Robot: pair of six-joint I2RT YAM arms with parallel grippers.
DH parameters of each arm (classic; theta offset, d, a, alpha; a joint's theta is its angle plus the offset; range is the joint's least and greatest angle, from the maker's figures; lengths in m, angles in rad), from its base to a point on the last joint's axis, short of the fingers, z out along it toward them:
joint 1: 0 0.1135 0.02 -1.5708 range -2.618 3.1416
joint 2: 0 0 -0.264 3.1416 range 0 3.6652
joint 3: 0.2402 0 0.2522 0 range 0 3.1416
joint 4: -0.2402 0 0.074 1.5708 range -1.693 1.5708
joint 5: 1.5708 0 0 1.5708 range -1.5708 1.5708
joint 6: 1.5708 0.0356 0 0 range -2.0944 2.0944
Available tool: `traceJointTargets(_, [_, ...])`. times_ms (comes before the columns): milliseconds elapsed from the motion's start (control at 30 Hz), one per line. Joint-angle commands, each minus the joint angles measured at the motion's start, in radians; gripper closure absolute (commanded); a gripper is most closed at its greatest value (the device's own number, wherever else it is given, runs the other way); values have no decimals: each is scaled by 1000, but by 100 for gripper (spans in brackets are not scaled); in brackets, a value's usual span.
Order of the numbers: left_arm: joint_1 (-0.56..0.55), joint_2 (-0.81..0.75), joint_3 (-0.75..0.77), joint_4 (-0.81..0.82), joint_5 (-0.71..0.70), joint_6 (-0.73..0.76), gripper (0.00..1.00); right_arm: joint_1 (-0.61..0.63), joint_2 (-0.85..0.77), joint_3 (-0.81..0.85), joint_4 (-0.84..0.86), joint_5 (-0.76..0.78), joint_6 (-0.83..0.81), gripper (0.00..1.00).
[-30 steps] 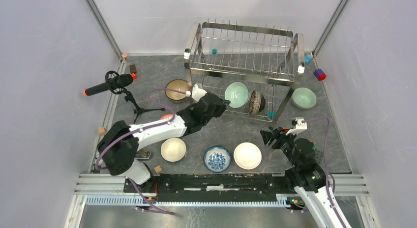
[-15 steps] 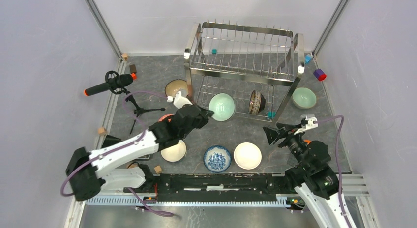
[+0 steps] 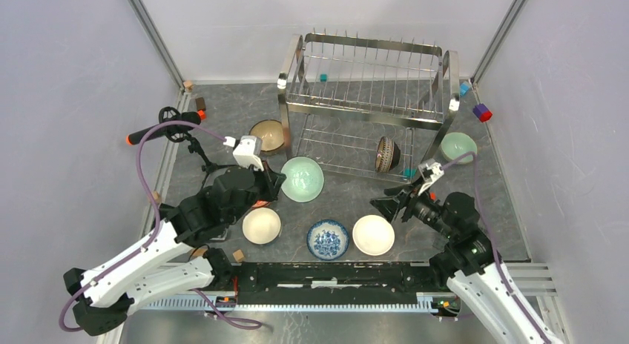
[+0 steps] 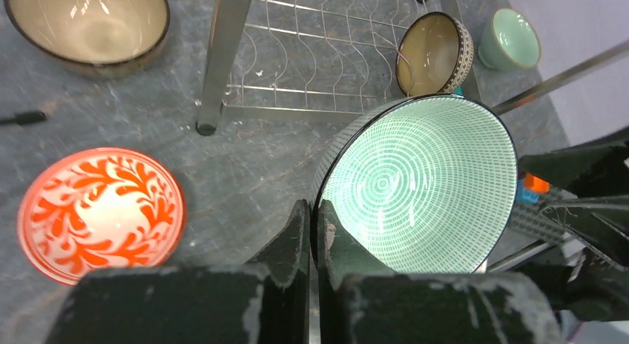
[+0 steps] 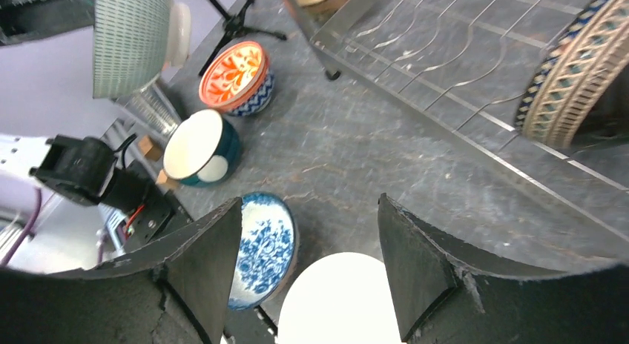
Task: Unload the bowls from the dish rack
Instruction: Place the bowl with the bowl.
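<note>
My left gripper (image 3: 277, 182) is shut on the rim of a pale green bowl (image 3: 303, 179), held above the mat in front of the dish rack (image 3: 363, 99). The left wrist view shows both fingers (image 4: 300, 233) pinching that bowl's (image 4: 419, 184) dark rim. A dark patterned bowl (image 3: 387, 153) still stands on edge in the rack's lower tier. My right gripper (image 3: 386, 204) is open and holds nothing; it hovers over a white bowl (image 5: 341, 299) and a blue-and-white bowl (image 5: 267, 247).
On the mat lie a tan bowl (image 3: 268, 135), a red-orange bowl (image 4: 100, 210), a white bowl (image 3: 261, 225) and a small green bowl (image 3: 458, 146). A microphone on a tripod (image 3: 167, 127) stands at the left. Small cubes (image 3: 482, 112) lie near the edges.
My left arm has drawn the pale green bowl out of the rack's lower tier, leftward and toward the front. My right arm has swung left toward the white bowl.
</note>
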Motion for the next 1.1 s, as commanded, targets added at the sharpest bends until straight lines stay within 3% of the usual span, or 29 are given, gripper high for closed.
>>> traceJointTargets(0, [0, -14, 74, 38, 42, 253, 98, 8, 86, -1, 167, -122, 41, 28])
traceJointTargets(233, [-1, -28, -33, 109, 46, 275, 98, 30, 131, 27, 145, -61, 3, 28])
traceJointTargets(367, [1, -34, -53, 113, 62, 243, 98, 104, 160, -6, 171, -10, -4, 27])
traceJointTargets(600, [1, -19, -80, 123, 114, 130, 98, 343, 266, 48, 160, 268, -21, 27])
traceJointTargets(900, [1, 45, -74, 82, 106, -9, 98, 499, 283, 54, 251, 525, 85, 30])
traceJointTargets(1067, [-1, 85, -65, 37, 99, -33, 98, 618, 407, 162, 188, 692, 90, 30])
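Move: The left gripper already holds the green bowl by its rim; the bowl's middle is about 6 cm to the right of the fingers and some 2 cm lower. From the open right gripper that bowl is roughly 23 cm left and 5 cm ahead, near its own height. On the table some 17 cm below the right hand, the white bowl stands about 4 cm back and 1 cm left, and the blue-patterned bowl 6 cm back and 16 cm left. Keeping its pinch on the green bowl's rim, the left hand lowers it about 6 cm, with a slight drift to the right and some ten degrees of wrist turn. The right hand, fingers staying well open, travels about 7 cm left over the white bowl towards the held bowl, dipping nearly 4 cm and then rising about 2, without touching it yet. ##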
